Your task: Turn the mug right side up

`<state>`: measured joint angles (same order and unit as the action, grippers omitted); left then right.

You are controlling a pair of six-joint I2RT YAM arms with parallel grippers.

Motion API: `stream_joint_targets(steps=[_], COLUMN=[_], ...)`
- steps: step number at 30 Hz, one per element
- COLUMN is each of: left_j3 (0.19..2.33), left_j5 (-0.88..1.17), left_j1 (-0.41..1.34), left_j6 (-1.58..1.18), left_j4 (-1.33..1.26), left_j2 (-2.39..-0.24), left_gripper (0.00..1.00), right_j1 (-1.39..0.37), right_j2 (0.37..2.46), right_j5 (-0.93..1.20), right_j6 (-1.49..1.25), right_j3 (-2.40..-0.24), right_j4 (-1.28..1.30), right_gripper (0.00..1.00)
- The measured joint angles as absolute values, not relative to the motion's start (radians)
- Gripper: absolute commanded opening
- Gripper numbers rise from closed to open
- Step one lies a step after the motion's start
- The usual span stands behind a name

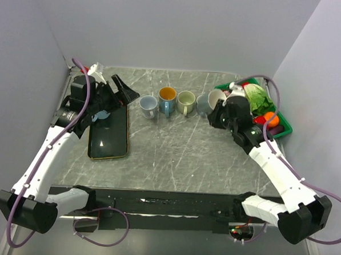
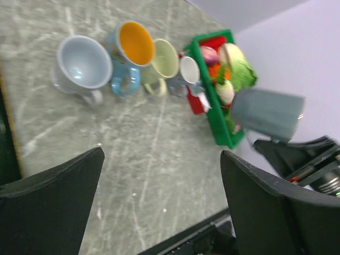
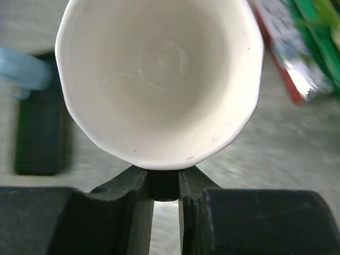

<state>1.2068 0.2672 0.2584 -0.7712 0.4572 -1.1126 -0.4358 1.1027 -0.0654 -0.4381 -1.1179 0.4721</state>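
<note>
The task mug [image 1: 211, 101] is grey outside and white inside, at the right end of a row of mugs. In the top view it is tilted, its mouth showing. My right gripper [image 1: 220, 114] is shut on it. In the right wrist view the mug's white inside [image 3: 159, 79] fills the frame, facing the camera, and my right gripper [image 3: 166, 186] pinches a dark part at its lower rim. The mug also shows in the left wrist view [image 2: 189, 71]. My left gripper [image 1: 118, 94] is open and empty at the far left, and it shows open over bare table in the left wrist view [image 2: 162, 207].
Four upright mugs stand in the row: light blue [image 1: 148, 106], blue with orange inside [image 1: 167, 100], pale green [image 1: 186, 102], grey-blue. A green bin [image 1: 223, 85] of vegetables stands at the right. A black tray [image 1: 109, 133] lies at the left.
</note>
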Motion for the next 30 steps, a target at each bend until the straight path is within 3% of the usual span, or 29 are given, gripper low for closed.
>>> stream_joint_targets(steps=[8,29,30], left_j3=[1.216,1.22,1.22], left_j5=[0.193,0.131,0.128], left_j1=[0.258,0.256,0.256], left_j6=[-0.726,-0.656,-0.654], left_j4=[0.503,0.549,0.55], left_j2=[-1.148,-1.177,-1.178], left_gripper=[0.96,0.96,0.96], right_j1=[-0.423,-0.372,-0.372], right_j2=[1.179,1.539,1.543], right_j5=[-0.166,-0.275,-0.278], right_j6=[-0.369,-0.32,-0.32], right_j3=[-0.959,-0.973,-0.976], right_j4=[0.556,0.378,0.371], right_gripper=[0.0,0.0,0.05])
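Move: The right hand holds the dark grey mug, which is bound for the clear table spot about 8 cm ahead, 6 cm to its right and 25 cm below. The small blue mug stands some 13 cm ahead, level sideways, with the green mug 8 cm left of that; the red packet lies 13 cm ahead and 7 cm right, and the vegetable basket 13 cm ahead and 23 cm right. From the left hand the spot is roughly 8 cm ahead and 33 cm right, far below. Downward, fast at first and easing out, the right hand sinks nearly 20 cm and drifts about 5 cm right, edging back a little before pushing forward towards the spot right of the small blue mug. Meanwhile its wrist tips the fingers some 30 degrees steeper, with the handle still pinched. The left hand, open and empty, sinks about 4 cm and eases slightly left and forward. ##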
